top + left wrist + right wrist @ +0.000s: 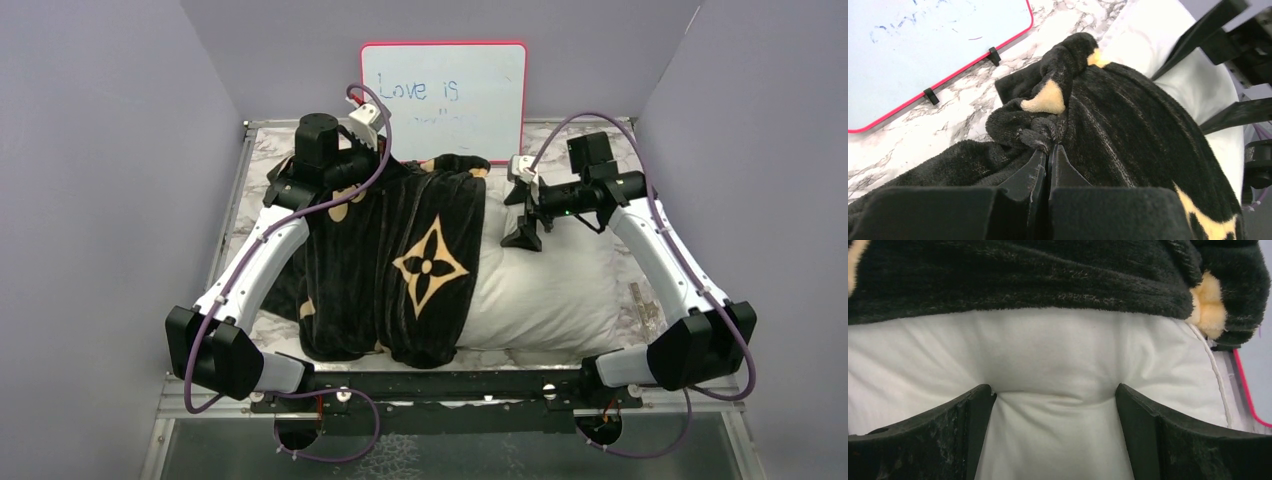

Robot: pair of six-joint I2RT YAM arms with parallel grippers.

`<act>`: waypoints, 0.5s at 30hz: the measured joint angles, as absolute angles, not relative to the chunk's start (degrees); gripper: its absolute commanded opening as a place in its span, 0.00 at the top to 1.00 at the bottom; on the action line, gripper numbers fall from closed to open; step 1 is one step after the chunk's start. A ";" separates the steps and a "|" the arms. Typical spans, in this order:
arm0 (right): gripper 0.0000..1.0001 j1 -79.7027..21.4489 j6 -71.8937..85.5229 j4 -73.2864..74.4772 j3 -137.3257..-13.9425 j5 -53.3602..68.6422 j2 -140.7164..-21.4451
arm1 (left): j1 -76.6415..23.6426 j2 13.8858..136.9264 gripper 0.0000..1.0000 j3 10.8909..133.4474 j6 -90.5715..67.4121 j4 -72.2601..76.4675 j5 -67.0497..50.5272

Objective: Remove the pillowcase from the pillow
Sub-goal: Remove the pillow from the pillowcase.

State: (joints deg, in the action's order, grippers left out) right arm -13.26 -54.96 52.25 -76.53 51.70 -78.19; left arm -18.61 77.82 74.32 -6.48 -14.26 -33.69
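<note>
The black pillowcase (400,260) with tan flower motifs covers the left half of the white pillow (550,290), whose right half lies bare. At the back left, my left gripper (388,158) is shut on a bunched fold of the pillowcase (1128,130); its jaws (1049,147) meet tip to tip in the velvet. My right gripper (522,236) stands wide open on the bare pillow (1058,355). Its fingertips (985,392) press down into the stuffing, which bulges between them. The pillowcase hem (1023,280) lies just beyond the right gripper (1055,390).
A pink-framed whiteboard (445,90) leans on the back wall, close behind the bunched fabric (923,45). The marble tabletop (255,170) is walled in by grey panels left and right. The pillow fills most of the table's width.
</note>
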 measured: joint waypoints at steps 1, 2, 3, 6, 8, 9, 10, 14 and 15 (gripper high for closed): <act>0.15 -13.63 -54.00 51.27 -75.83 50.70 -79.02 | -18.61 77.84 1.00 74.32 -6.61 -14.26 -33.71; 0.29 -13.98 -53.25 50.37 -75.55 49.93 -79.83 | -18.74 77.84 1.00 74.32 -6.79 -14.26 -33.78; 0.45 -14.22 -52.38 49.43 -75.53 49.25 -80.55 | -18.79 77.87 1.00 74.32 -6.85 -14.24 -33.82; 0.95 -14.61 -50.33 46.46 -75.24 48.14 -81.21 | -18.79 77.89 1.00 74.32 -6.96 -14.33 -33.78; 0.99 -14.79 -48.69 45.01 -75.13 47.27 -81.08 | -18.76 77.89 1.00 74.32 -6.79 -14.66 -33.28; 0.99 -14.96 -47.75 44.38 -75.11 46.39 -81.08 | -18.76 77.89 1.00 74.32 -6.42 -14.98 -32.62; 0.99 -15.09 -47.31 43.72 -75.09 45.41 -81.08 | -18.76 77.89 1.00 74.32 -6.04 -15.38 -31.97; 0.99 -15.33 -45.28 41.17 -74.46 43.53 -80.99 | -18.94 77.89 1.00 74.59 -4.29 -17.52 -27.00; 0.99 -15.33 -44.84 40.25 -74.06 43.51 -80.90 | -18.81 77.89 1.00 74.83 -3.95 -18.57 -25.43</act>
State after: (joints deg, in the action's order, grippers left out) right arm -15.33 -44.84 40.25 -74.06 43.51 -80.90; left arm -18.81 77.89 74.83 -3.95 -18.57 -25.43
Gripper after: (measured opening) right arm 0.039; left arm 0.017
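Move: The right hand's open fingers already dimple the white pillow cover; the fabric to be pinched lies between and about 2 cm below them, some 1 cm ahead. From that hand, the middle of the pillowcase's open hem is about 6 cm left and 2 cm back, its cream corner patch 6 cm left and 7 cm ahead, and the star emblem 15 cm left and 8 cm back. From the left hand, already shut on the bunched case, that pillow fabric is roughly 20 cm right, 7 cm back and 7 cm lower. The right hand sinks about 2 cm into the pillow beside the hem and shuts its wide-open fingers to pinch a fold of the white fabric, travelling forward throughout, about 4 cm in all, and turning slightly clockwise as it goes. The left hand keeps its shut grip on the bunched pillowcase, staying nearly still until the right fingers have closed, then starts drawing the case about 2 cm left, a little down and forward, with a small counter-clockwise turn. ##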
